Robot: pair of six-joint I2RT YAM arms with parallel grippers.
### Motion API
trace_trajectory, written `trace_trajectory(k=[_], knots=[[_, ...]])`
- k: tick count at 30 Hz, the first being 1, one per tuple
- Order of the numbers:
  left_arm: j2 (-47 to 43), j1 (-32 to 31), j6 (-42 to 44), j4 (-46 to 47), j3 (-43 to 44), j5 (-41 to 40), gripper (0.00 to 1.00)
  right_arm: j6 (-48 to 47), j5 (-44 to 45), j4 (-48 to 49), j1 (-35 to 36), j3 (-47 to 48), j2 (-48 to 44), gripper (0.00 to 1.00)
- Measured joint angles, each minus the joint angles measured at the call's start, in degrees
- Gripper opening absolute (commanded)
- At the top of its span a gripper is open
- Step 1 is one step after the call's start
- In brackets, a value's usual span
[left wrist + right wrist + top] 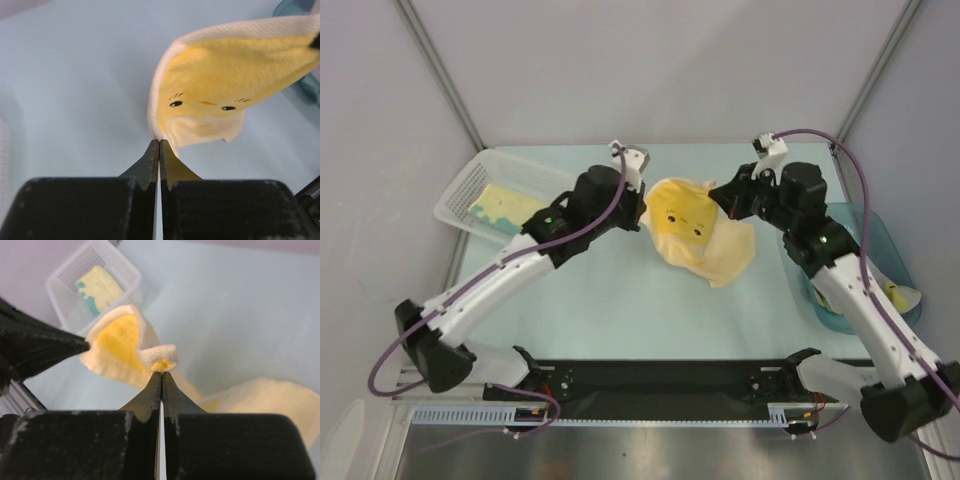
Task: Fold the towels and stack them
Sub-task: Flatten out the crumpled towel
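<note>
A pale yellow towel with a chick face [682, 215] [225, 95] [120, 342] hangs between both grippers over the middle of the table. Its lower part trails onto the pale surface toward the right [725, 255]. My left gripper [642, 205] [159, 142] is shut on the towel's left corner. On the right, the other gripper [720, 195] [161, 374] is shut on a bunched white-edged corner of the same towel. Another towel, pale yellow with teal patches [505, 205] [100, 287], lies in the white mesh basket [460, 190] [65, 282] at the back left.
A blue translucent tub [880, 235] [295, 7] stands at the right, under the right arm, with something pale yellow inside [895, 295]. Grey walls close in the back and sides. A black rail with the arm bases [660, 380] runs along the near edge.
</note>
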Motion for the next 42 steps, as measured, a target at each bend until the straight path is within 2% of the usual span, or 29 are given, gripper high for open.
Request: trace_trajectory(k=[5, 12, 17, 21, 26, 29, 32, 37, 42], knots=[[-9.2, 0.0, 1.7, -3.4, 2.4, 2.8, 0.00, -0.1, 3.1, 0.3, 3.1, 0.0, -13.5, 0.00], [-21.3, -1.3, 0.6, -4.6, 2.7, 12.2, 0.00, 1.3, 0.9, 0.1, 6.2, -1.3, -26.0, 0.00], [-22.1, -1.8, -0.4, -4.9, 6.6, 16.5, 0.00, 3.2, -0.1, 3.0, 6.6, -1.3, -29.9, 0.00], [-18.8, -1.9, -0.1, -6.9, 12.2, 16.1, 0.00, 4.0, 1.1, 4.8, 6.5, -1.1, -28.7, 0.00], [-10.5, -1.1, 2.7, -8.8, 17.7, 10.7, 0.00, 2.2, 9.9, 6.5, 6.5, -1.2, -22.1, 0.00], [-4.1, 2.3, 4.0, -8.0, 18.8, 10.1, 0.00, 1.2, 12.3, 10.0, 4.8, -2.4, -14.9, 0.00], [5.0, 7.6, 5.4, -5.9, 18.8, 10.6, 0.00, 1.1, 11.2, 15.5, 0.2, -5.4, -6.1, 0.00], [21.3, 13.9, 10.1, 1.0, 21.8, 12.2, 0.00, 2.6, 5.4, 26.3, -9.0, -6.0, 14.4, 0.00], [38.1, 17.0, 13.7, 4.2, 35.9, 14.6, 0.00, 4.0, -2.0, 35.2, -13.1, -3.9, 29.3, 0.00]])
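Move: Both my hands already pinch corners of the yellow towel's upper edge. The far table edge I swing it towards lies about 38 cm ahead of my left hand and 27 below, and 35 ahead of my right, 31 below. The towel's bunched loose end hangs some 29 cm under my right hand, 4 back. The white basket stands 38 cm left of my left hand, 18 farther out; the blue bin 35 cm right of my right hand, level with it. I flick the towel: keeping both corners pinched, I pull both hands up and back, rising 16 to 18 cm with the fingers tipping up. Then I sweep both forward, over 30 cm, and down towards the far table edge, levelling them again; my right sinks lower and drifts about 5 cm right, drawing the held edge wider. ##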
